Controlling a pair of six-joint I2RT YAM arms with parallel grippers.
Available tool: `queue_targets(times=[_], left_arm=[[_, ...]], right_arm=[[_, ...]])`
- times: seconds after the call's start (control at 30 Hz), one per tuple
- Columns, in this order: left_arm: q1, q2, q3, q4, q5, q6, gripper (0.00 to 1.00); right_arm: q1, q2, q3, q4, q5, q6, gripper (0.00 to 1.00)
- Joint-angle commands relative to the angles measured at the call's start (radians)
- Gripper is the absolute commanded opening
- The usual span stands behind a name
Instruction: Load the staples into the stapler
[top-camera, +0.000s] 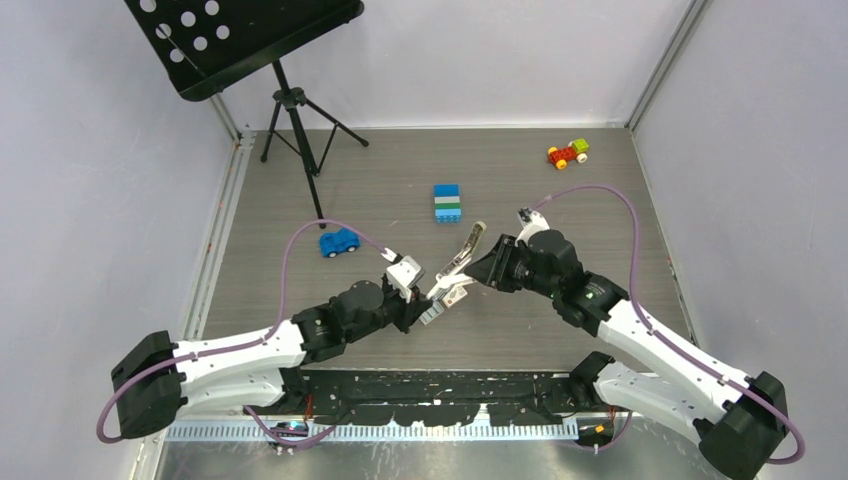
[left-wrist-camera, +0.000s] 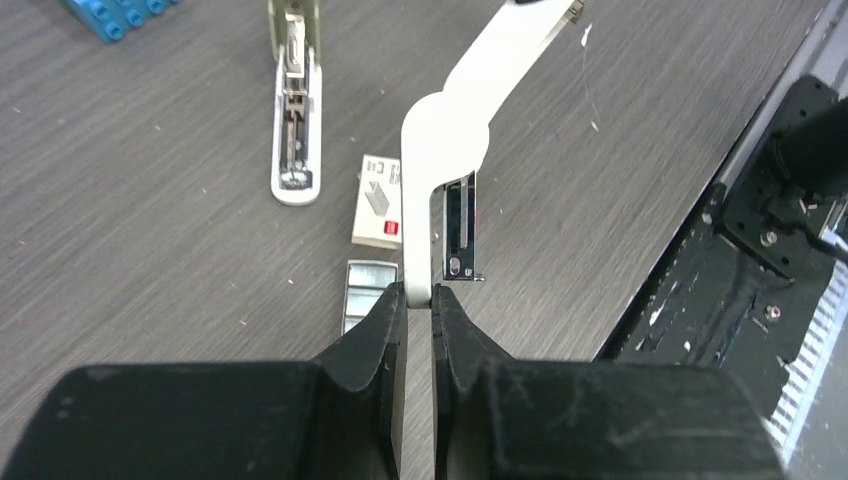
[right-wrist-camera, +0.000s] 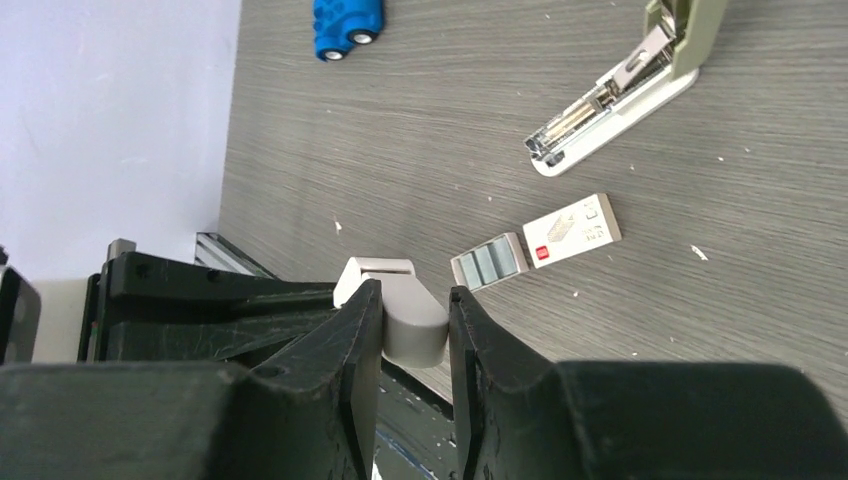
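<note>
The stapler lies hinged open on the table, beige-grey top and white base; it also shows in the right wrist view and from above. The staples are a silvery strip flat on the table beside their small white red-marked box, apart from the stapler. A white curved clip-like piece hangs above them. My left gripper is shut on its thin near end. My right gripper is shut on its rounded grey-white end. The two grippers meet mid-table.
A blue toy car sits left of centre, and a blue, white and green brick stack lies behind the stapler. A red-yellow toy car is at the far right. A black music stand stands at the back left. A black rail edges the near side.
</note>
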Motion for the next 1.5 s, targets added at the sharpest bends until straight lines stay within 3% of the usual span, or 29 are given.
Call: queue_targets(times=[0.0, 0.2, 0.4, 0.53, 1.0, 1.2, 1.47], left_arm=[[0.006, 0.021, -0.025, -0.010, 0.112, 0.012, 0.00], [0.022, 0.009, -0.009, -0.064, -0.043, -0.157, 0.00], [0.135, -0.031, -0.009, -0.094, -0.015, -0.329, 0.00], [0.259, -0.018, -0.007, -0.086, 0.125, -0.405, 0.00], [0.345, 0.048, 0.028, -0.023, 0.355, -0.521, 0.00], [0.345, 0.041, 0.034, -0.023, 0.403, -0.553, 0.00], [0.345, 0.034, 0.039, -0.008, 0.451, -0.581, 0.00]], right_arm=[[-0.047, 0.058, 0.055, -0.027, 0.023, -0.067, 0.00], [-0.047, 0.083, 0.074, -0.027, -0.005, -0.127, 0.04], [-0.047, 0.067, 0.075, -0.027, -0.019, -0.176, 0.41], [-0.047, 0.040, 0.067, -0.008, -0.029, -0.216, 0.52], [-0.047, -0.039, -0.111, 0.326, -0.132, -0.435, 0.60], [-0.045, 0.009, -0.159, 0.474, -0.229, -0.488, 0.61], [-0.037, 0.109, -0.164, 0.551, -0.250, -0.499, 0.61]])
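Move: Between the hands hangs the opened white stapler, held at one end by each; its middle is about 5 cm right, 3 ahead and 2 above the left hand, and 4 cm left, 1 back and 2 below the right. Some 13 cm below the left hand, the staple tray lies 3 cm ahead and 2 right, the staple box 6 ahead and 7 right, and the green stapler 15 ahead and 9 right. Dipping about 2 cm together with the white stapler still between them, the hands part: the right opens its fingers and lets go, bobs up and down, then eases some 2 cm left with its fingertips tilting up. The left keeps its pinch, carries the stapler roughly 5 cm forward and left, then comes most of the way back while sinking slightly, rolling about 40 degrees counter-clockwise seen from behind the hand. ##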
